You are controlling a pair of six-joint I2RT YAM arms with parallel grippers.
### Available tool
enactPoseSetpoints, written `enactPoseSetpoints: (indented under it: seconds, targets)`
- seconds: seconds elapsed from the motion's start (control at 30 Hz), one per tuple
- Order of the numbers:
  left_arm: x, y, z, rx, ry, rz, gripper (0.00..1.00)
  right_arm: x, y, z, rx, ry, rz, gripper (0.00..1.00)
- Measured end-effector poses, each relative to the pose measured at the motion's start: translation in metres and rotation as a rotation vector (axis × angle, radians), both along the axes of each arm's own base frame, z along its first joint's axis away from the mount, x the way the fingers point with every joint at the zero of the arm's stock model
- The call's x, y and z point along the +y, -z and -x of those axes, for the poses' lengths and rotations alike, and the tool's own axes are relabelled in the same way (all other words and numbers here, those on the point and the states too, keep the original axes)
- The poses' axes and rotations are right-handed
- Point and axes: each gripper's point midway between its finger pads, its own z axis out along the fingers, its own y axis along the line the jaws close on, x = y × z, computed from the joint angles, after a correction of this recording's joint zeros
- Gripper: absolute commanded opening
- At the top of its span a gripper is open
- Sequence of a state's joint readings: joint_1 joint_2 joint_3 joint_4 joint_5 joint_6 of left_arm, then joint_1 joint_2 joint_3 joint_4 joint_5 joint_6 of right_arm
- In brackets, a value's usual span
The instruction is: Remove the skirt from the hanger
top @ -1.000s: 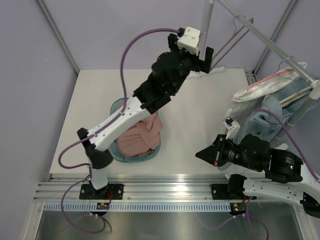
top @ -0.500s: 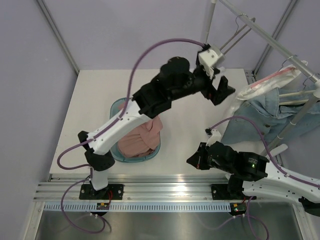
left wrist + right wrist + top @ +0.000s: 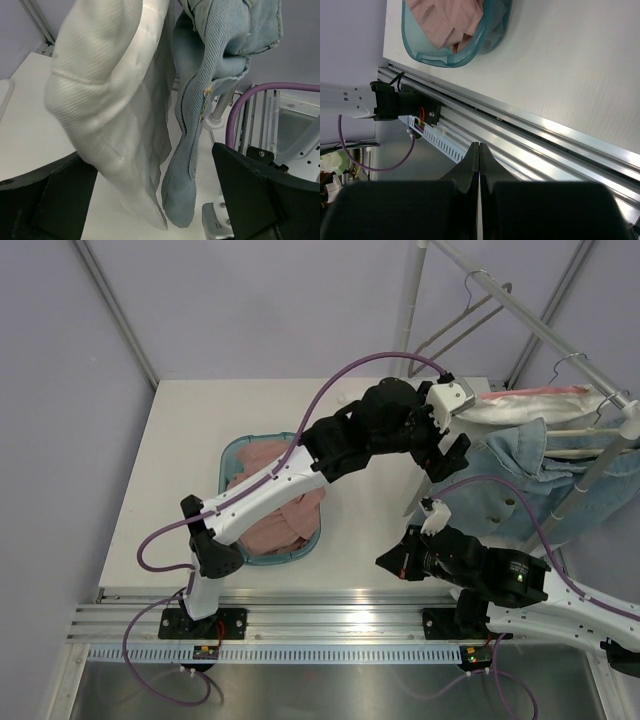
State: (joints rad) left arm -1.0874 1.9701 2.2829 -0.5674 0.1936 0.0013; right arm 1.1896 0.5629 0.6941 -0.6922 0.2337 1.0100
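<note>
A white skirt [image 3: 520, 405] with a thin lining hangs from a hanger [image 3: 590, 428] on the rack at the right, over a pale blue denim garment [image 3: 525, 480]. My left gripper [image 3: 450, 445] is open just left of both. In the left wrist view the skirt [image 3: 110, 95] and a denim sleeve [image 3: 200, 165] hang in front of the left gripper [image 3: 155, 200], between its wide-apart fingers [image 3: 260, 195]; neither finger visibly touches cloth. The right gripper [image 3: 385, 560] is shut on nothing, low near the table's front edge, and its tips [image 3: 478, 160] point at the rail.
A teal basket [image 3: 235, 450] with pink clothes [image 3: 285, 525] sits on the table left of centre, also seen in the right wrist view as the basket [image 3: 445, 60]. An empty hanger [image 3: 470, 305] hangs on the rack bar [image 3: 540, 325]. A rack post [image 3: 580, 480] stands at the right.
The left arm swung from the back middle rightward and down to the hanging garments. The right arm shifted left and lower. The skirt and denim moved and now hang more spread.
</note>
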Motion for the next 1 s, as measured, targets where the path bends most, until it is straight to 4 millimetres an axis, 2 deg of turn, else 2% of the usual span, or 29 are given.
enactPoseSetpoints:
  seconds: [0.37, 0.53, 0.67, 0.77, 0.8, 0.93, 1.0]
  targets:
    - [0.01, -0.018, -0.028, -0.144, -0.136, 0.015, 0.99, 0.0, 0.001, 0.002, 0.006, -0.009, -0.002, 0.0]
    - [0.017, -0.034, -0.037, -0.203, -0.158, 0.025, 0.98, 0.0, 0.001, 0.002, 0.007, -0.011, -0.002, 0.0]
    - [0.024, -0.049, -0.045, -0.22, -0.164, 0.063, 0.94, 0.001, 0.001, 0.003, 0.009, -0.013, -0.003, 0.0]
    - [0.028, -0.054, -0.053, -0.215, -0.156, 0.087, 0.87, 0.001, 0.001, 0.003, 0.009, -0.014, -0.002, 0.0]
    - [0.028, -0.054, -0.054, -0.211, -0.151, 0.089, 0.82, 0.001, 0.002, 0.003, 0.01, -0.014, -0.001, 0.0]
    - [0.027, -0.061, -0.061, -0.198, -0.133, 0.122, 0.69, 0.002, 0.004, 0.003, 0.015, -0.015, 0.011, 0.0]
    - [0.024, -0.063, -0.061, -0.188, -0.117, 0.14, 0.68, 0.002, 0.006, 0.003, 0.019, -0.015, 0.019, 0.0]
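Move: The near end of the white skirt's waistband hangs just off the left hand's open fingers, roughly 5 cm ahead, 4 cm to the right and 9 cm above. The denim skirt's near end is some 9 cm to the right, 3 cm back and 5 cm up, and the empty hanger about 18 cm ahead, 1 cm right and 10 cm up. From the waiting right hand, the white skirt's end lies about 20 cm ahead, 11 cm right and 28 cm above. The left hand climbs and reaches forward together, about 6 cm each way, easing 2 to 3 cm left as well, so that it clears the denim skirt and comes up in front of the near end of the white skirt's waistband. On the way the wrist turns some 15 degrees, swinging the rightward-pointing fingertips a little up and forward, and near the end the wide-open fingers start to close, by roughly a quarter, with no grip on the waistband yet. ##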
